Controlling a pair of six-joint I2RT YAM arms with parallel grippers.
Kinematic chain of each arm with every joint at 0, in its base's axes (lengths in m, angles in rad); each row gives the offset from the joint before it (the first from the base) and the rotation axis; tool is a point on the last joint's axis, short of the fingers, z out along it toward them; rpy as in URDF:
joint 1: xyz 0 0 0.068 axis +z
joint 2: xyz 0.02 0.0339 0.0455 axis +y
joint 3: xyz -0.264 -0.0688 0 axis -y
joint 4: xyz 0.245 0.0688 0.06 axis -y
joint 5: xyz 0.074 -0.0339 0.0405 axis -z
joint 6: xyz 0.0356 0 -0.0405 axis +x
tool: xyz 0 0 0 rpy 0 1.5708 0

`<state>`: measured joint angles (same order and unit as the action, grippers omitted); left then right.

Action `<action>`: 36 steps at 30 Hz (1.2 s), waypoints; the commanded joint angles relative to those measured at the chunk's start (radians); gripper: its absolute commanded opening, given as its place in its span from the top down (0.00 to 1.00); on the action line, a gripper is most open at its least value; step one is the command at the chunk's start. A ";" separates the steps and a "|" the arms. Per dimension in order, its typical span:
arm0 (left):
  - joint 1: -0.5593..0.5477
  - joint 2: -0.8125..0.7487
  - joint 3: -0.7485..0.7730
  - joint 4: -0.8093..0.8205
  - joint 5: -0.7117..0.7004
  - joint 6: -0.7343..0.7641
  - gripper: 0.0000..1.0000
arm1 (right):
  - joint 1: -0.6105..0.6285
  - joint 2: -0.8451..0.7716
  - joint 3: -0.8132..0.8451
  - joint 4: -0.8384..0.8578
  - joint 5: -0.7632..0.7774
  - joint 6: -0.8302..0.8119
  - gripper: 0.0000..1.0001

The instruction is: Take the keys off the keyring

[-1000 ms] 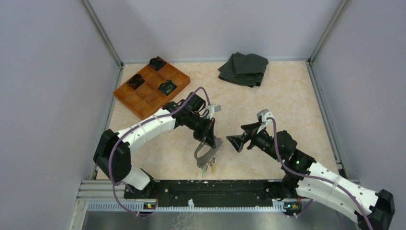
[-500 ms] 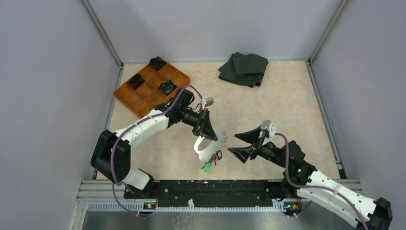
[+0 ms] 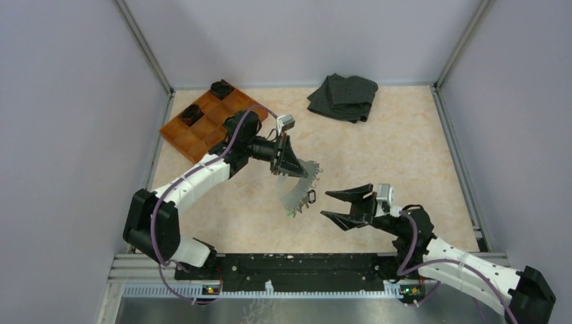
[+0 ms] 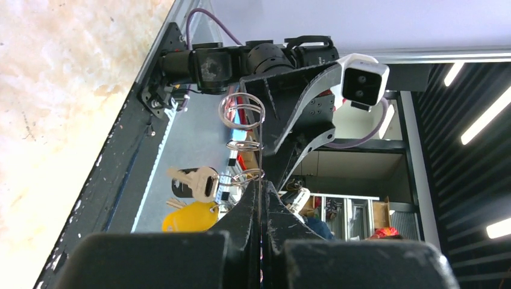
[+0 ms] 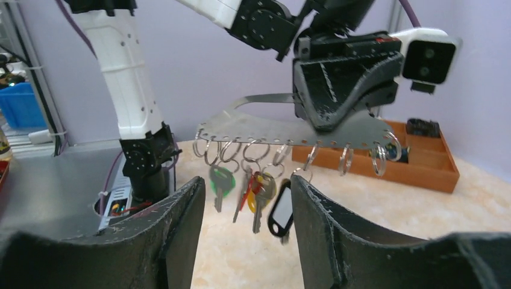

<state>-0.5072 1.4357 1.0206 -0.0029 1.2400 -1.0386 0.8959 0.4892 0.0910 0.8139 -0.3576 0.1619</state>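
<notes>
My left gripper (image 3: pixel 291 166) is shut on a flat grey metal plate (image 3: pixel 297 190) with a row of holes, held above the table. Several wire keyrings (image 5: pixel 229 150) hang from that plate (image 5: pixel 283 129). The keys (image 5: pixel 258 188) dangle from the rings at its lower end, among them a green-headed key (image 5: pixel 220 180), a yellow one and a black tag (image 5: pixel 281 208). In the left wrist view a silver key (image 4: pixel 196 182) and a yellow tag (image 4: pixel 190 217) hang beside the shut left gripper (image 4: pixel 262 188). My right gripper (image 3: pixel 326 204) is open just right of the keys (image 3: pixel 308 198), touching nothing.
An orange tray (image 3: pixel 202 138) with black round objects sits at the far left. A dark folded cloth (image 3: pixel 344 96) lies at the back. A black rail (image 3: pixel 303 263) runs along the near edge between the arm bases. Walls close in both sides.
The left arm has swung the plate and keys up and away from the near edge. The right gripper has risen, come nearer and narrowed its jaws.
</notes>
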 commanded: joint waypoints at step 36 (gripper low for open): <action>-0.010 0.135 0.169 0.183 0.047 -0.226 1.00 | 0.044 0.389 0.067 0.362 -0.023 -0.157 0.69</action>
<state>-0.5098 1.5639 1.1404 0.1505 1.2644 -1.2018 0.9291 0.8707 0.1123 1.1168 -0.3920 0.0242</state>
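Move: From the right hand the green tag with its key hangs about 9 cm to the left, 2 cm back and 5 cm lower. At that same lower height the red tag hangs some 7 cm left and level fore and aft, the black tag about 5 cm left and 3 cm farther out. The grey ring plate is roughly 7 cm left, 4 cm out, at hand height. From the left hand the green tag is some 9 cm back, 3 cm left and 5 cm below. Leftward and down towards the hanging green tag goes the right hand, about 3 cm across and 2 cm lower, after easing back a centimetre and then coming forward again; its fingers narrow from half to about a third open and stay apart. The left hand, still pinching the ring plate, brings it about 3 cm forward and 2 cm each to the right and up. ##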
